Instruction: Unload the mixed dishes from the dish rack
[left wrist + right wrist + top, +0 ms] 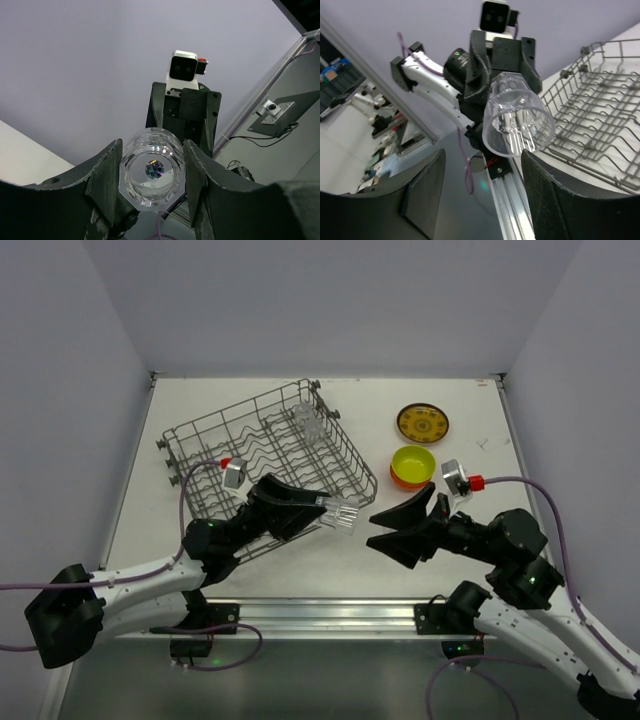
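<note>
My left gripper is shut on a clear glass cup, which it holds sideways just off the front right corner of the dish rack. In the left wrist view the cup's base sits clamped between both fingers. My right gripper faces the cup's mouth from the right, open and a short way off. Seen from the right wrist, the cup hangs above the gap between the spread fingers, touching neither. Another glass cup stands in the rack's far right part.
A brown-gold patterned plate lies at the back right. A lime-yellow bowl is nested in an orange bowl just behind my right gripper. The aluminium rail runs along the table's near edge.
</note>
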Controlling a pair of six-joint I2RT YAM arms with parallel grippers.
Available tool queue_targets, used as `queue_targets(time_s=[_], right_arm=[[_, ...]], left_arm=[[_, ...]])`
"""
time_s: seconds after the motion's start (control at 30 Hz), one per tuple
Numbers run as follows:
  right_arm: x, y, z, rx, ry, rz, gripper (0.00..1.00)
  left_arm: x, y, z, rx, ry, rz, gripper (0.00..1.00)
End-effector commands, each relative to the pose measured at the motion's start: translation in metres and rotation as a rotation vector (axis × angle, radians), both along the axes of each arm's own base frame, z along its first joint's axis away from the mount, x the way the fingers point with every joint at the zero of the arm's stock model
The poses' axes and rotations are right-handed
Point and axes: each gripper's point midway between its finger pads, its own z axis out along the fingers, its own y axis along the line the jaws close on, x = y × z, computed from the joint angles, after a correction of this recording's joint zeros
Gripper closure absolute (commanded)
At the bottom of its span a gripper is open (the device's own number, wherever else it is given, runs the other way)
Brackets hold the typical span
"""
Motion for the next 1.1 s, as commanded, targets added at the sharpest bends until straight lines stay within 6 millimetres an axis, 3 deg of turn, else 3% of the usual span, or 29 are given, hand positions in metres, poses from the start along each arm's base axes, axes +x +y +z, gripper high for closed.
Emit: queue_targets(time_s=[0.0, 0.53, 0.63, 0.67, 0.73, 0.9, 0.93, 0.97, 1.0, 1.03, 1.07], right_arm=[[-0.02, 0.006, 0.033, 0.099, -0.084, 0.13, 0.38], [0.004, 0.025, 0.016, 0.072, -0.014, 0.095, 0.47], [0.003, 0.026, 0.014, 0.07, -0.014, 0.101, 0.6], [0.003, 0.026, 0.013, 0.068, -0.012, 0.107, 0.77], [0.004, 0.029, 0.011, 0.065, -0.006, 0.111, 0.91], [0.011, 0.029, 0.008, 0.061, -0.004, 0.077, 1.0], [0.012, 0.027, 0.009, 0.062, -0.006, 0.063, 1.0], [0.015, 0.026, 0.006, 0.05, -0.005, 0.043, 1.0], [0.02, 0.022, 0.007, 0.05, -0.002, 0.001, 1.0], [0.023, 0.019, 0.006, 0.043, -0.002, -0.024, 1.0], [0.023, 0.013, 0.008, 0.044, -0.007, -0.051, 1.0]], left_arm=[[-0.017, 0.017, 0.027, -0.143, -0.051, -0.02, 1.0], [-0.019, 0.005, 0.024, -0.15, -0.05, -0.028, 1.0], [-0.018, 0.004, 0.024, -0.147, -0.054, -0.022, 1.0], [-0.017, 0.003, 0.023, -0.143, -0.052, -0.022, 1.0], [-0.017, 0.001, 0.023, -0.14, -0.05, -0.027, 1.0], [-0.015, -0.005, 0.019, -0.122, -0.054, -0.032, 1.0], [-0.015, -0.006, 0.018, -0.116, -0.057, -0.03, 0.97], [-0.013, -0.008, 0.014, -0.092, -0.054, -0.02, 0.85], [-0.011, -0.011, 0.016, -0.079, -0.052, -0.017, 0.38], [-0.008, -0.014, 0.013, -0.052, -0.038, -0.009, 0.18], [-0.005, -0.016, 0.013, -0.03, -0.03, 0.004, 0.06]])
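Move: My left hand holds the glass by its base, its mouth turned to the right hand; the glass's middle is some 5 cm right, 1 cm ahead and 2 cm above it. My open right fingers are about 13 cm right of my left hand, 3 cm back and 2 cm up; from them the glass is 8 cm left, 4 cm ahead, level. The green bowl lies roughly 30 cm ahead, 19 cm right and 29 cm below my right hand. From my left hand, the dish rack's middle is 22 cm ahead, 18 cm left, 30 cm below. I hand the glass across: my right hand eases about 3 cm left to the mouth, bobbing up slightly and sinking back, then shuts its fingers on the near side of the rim. My left hand keeps its grip while drifting some 1.5 cm right and a little down, and opens wide only once the rim is pinched. ##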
